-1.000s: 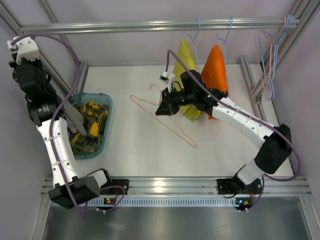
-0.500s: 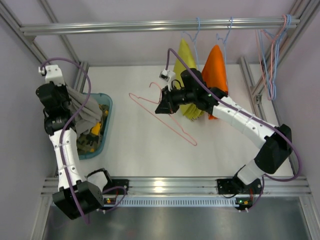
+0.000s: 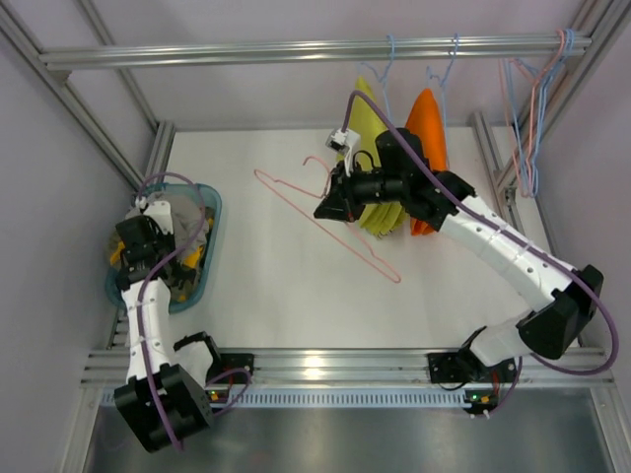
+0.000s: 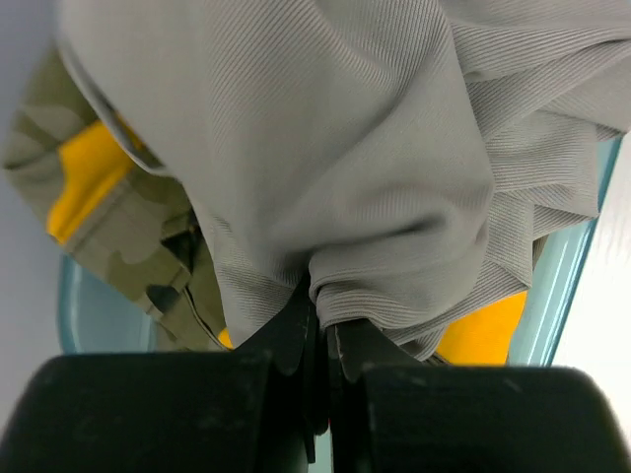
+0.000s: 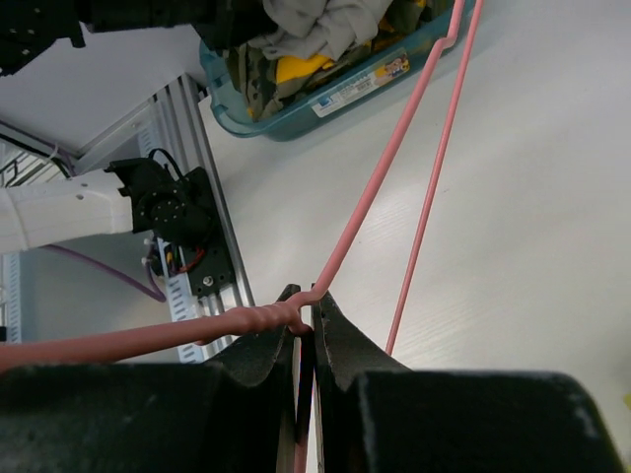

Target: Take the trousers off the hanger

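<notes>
The pale grey trousers (image 4: 345,148) hang bunched from my left gripper (image 4: 320,315), which is shut on a fold of them. They rest low in the teal basket (image 4: 567,286), on top of the yellow and camouflage trousers (image 4: 108,217). From above, my left gripper (image 3: 148,235) sits over the basket (image 3: 187,301) with the grey trousers (image 3: 182,217) beside it. My right gripper (image 5: 308,315) is shut on the twisted neck of the bare pink hanger (image 5: 394,168). It holds the hanger (image 3: 345,236) up over the table's middle, and nothing hangs on it.
A yellow garment (image 3: 370,128) and an orange one (image 3: 426,128) hang on blue hangers from the rail (image 3: 296,49), just behind my right arm. Spare hangers (image 3: 532,108) hang at the rail's right end. Frame posts line both sides.
My left arm has swung down from high at the back left into the basket, carrying the grey trousers. My right gripper has shifted slightly right and back with the pink hanger.
</notes>
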### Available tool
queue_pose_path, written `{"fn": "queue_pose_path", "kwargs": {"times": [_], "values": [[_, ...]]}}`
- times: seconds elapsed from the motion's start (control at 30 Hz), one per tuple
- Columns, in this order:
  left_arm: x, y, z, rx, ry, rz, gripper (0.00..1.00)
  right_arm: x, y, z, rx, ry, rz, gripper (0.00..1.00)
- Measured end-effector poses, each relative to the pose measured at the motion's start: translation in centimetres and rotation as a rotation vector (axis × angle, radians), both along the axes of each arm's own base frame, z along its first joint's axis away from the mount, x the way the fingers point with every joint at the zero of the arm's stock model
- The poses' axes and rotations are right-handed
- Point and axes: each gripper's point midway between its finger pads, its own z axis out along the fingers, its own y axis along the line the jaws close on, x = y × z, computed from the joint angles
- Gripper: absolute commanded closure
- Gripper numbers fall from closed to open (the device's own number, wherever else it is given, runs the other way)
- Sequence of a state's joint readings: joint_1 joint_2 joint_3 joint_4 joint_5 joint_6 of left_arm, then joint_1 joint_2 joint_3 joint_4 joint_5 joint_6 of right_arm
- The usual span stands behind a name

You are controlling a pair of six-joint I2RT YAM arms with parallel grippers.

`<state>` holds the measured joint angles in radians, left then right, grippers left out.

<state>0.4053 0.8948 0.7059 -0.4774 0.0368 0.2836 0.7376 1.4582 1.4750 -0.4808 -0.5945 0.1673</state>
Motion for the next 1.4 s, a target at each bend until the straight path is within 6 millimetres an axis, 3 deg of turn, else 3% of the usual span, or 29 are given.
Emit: {"fn": "queue_pose_path", "kwargs": {"times": [0.07, 0.13, 0.17, 0.27, 0.33, 0.37, 0.43, 0.63, 0.73, 0.87, 1.0, 1.13, 1.23, 1.4], "values": [[-0.8, -0.2, -1.9, -0.008, 0.066, -0.013, 0.94, -0.3, -0.5, 1.1, 0.014, -0.035, -0.001, 1.00], [-0.8, -0.2, -2.3, -0.005, 0.088, -0.024, 0.86, -0.7, -1.0, 1.8, 0.017, -0.059, -0.002, 1.00], [-0.8, -0.2, -2.4, -0.003, 0.094, -0.029, 0.74, -0.8, -1.3, 2.1, 0.019, -0.073, -0.004, 1.00], [-0.9, -0.6, -1.8, -0.017, 0.109, -0.059, 0.52, -1.2, -2.0, 3.1, 0.025, -0.108, -0.010, 1.00], [-0.9, -1.2, -0.9, -0.036, 0.107, -0.084, 0.43, -1.5, -2.5, 3.7, 0.028, -0.133, -0.018, 1.00], [-0.9, -1.7, -0.1, -0.049, 0.106, -0.107, 0.20, -1.6, -2.8, 4.0, 0.029, -0.144, -0.021, 1.00], [-0.7, -2.4, 2.0, -0.059, 0.077, -0.153, 0.02, -2.0, -3.5, 4.6, 0.030, -0.168, -0.028, 1.00], [-0.7, -5.4, 9.5, -0.094, -0.061, -0.282, 0.02, -4.2, -6.3, 6.3, 0.042, -0.236, -0.052, 1.00], [-0.9, -7.3, 11.8, -0.133, -0.108, -0.358, 0.02, -5.6, -7.9, 6.3, 0.034, -0.248, -0.061, 1.00], [-0.8, -9.2, 13.7, -0.200, -0.140, -0.440, 0.02, -6.5, -10.1, 6.1, 0.013, -0.254, -0.095, 1.00], [0.3, -10.5, 15.4, -0.271, -0.164, -0.506, 0.03, -5.4, -12.9, 6.3, -0.001, -0.259, -0.206, 1.00], [1.5, -11.3, 15.7, -0.338, -0.152, -0.559, 0.03, -4.1, -17.1, 7.3, 0.012, -0.263, -0.381, 1.00], [1.8, -12.6, 16.2, -0.401, -0.159, -0.624, 0.04, -4.3, -19.4, 8.2, 0.033, -0.281, -0.474, 1.00], [1.3, -16.8, 20.8, -0.471, -0.260, -0.871, 0.07, -6.2, -20.3, 9.2, 0.076, -0.299, -0.471, 1.00]]}}
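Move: Over the laundry basket, the left hand holds the grey trousers: the basket's middle lies about 2 cm ahead and 8 cm below, with the camouflage trousers likewise 2 cm ahead and 6 cm below. The right hand grips the pink hanger; the bunch of empty hangers is roughly 20 cm ahead, 40 cm right and 12 cm higher. Between hang the yellow trousers, some 15 cm ahead and 9 cm right of this hand, and the orange ones, 15 cm ahead and 19 cm right, both about level. Letting the grey trousers go after a dip of some 2 cm, the left hand spreads its fingers wide, climbs about 21 cm off the basket and swings right, turning clockwise. The right hand keeps its pinch on the pink hanger, carrying it some 20 cm right towards the bunch of empty hangers while rising and drawing back on the near side of the hanging trousers, its fingers turning clockwise and tilting up. ##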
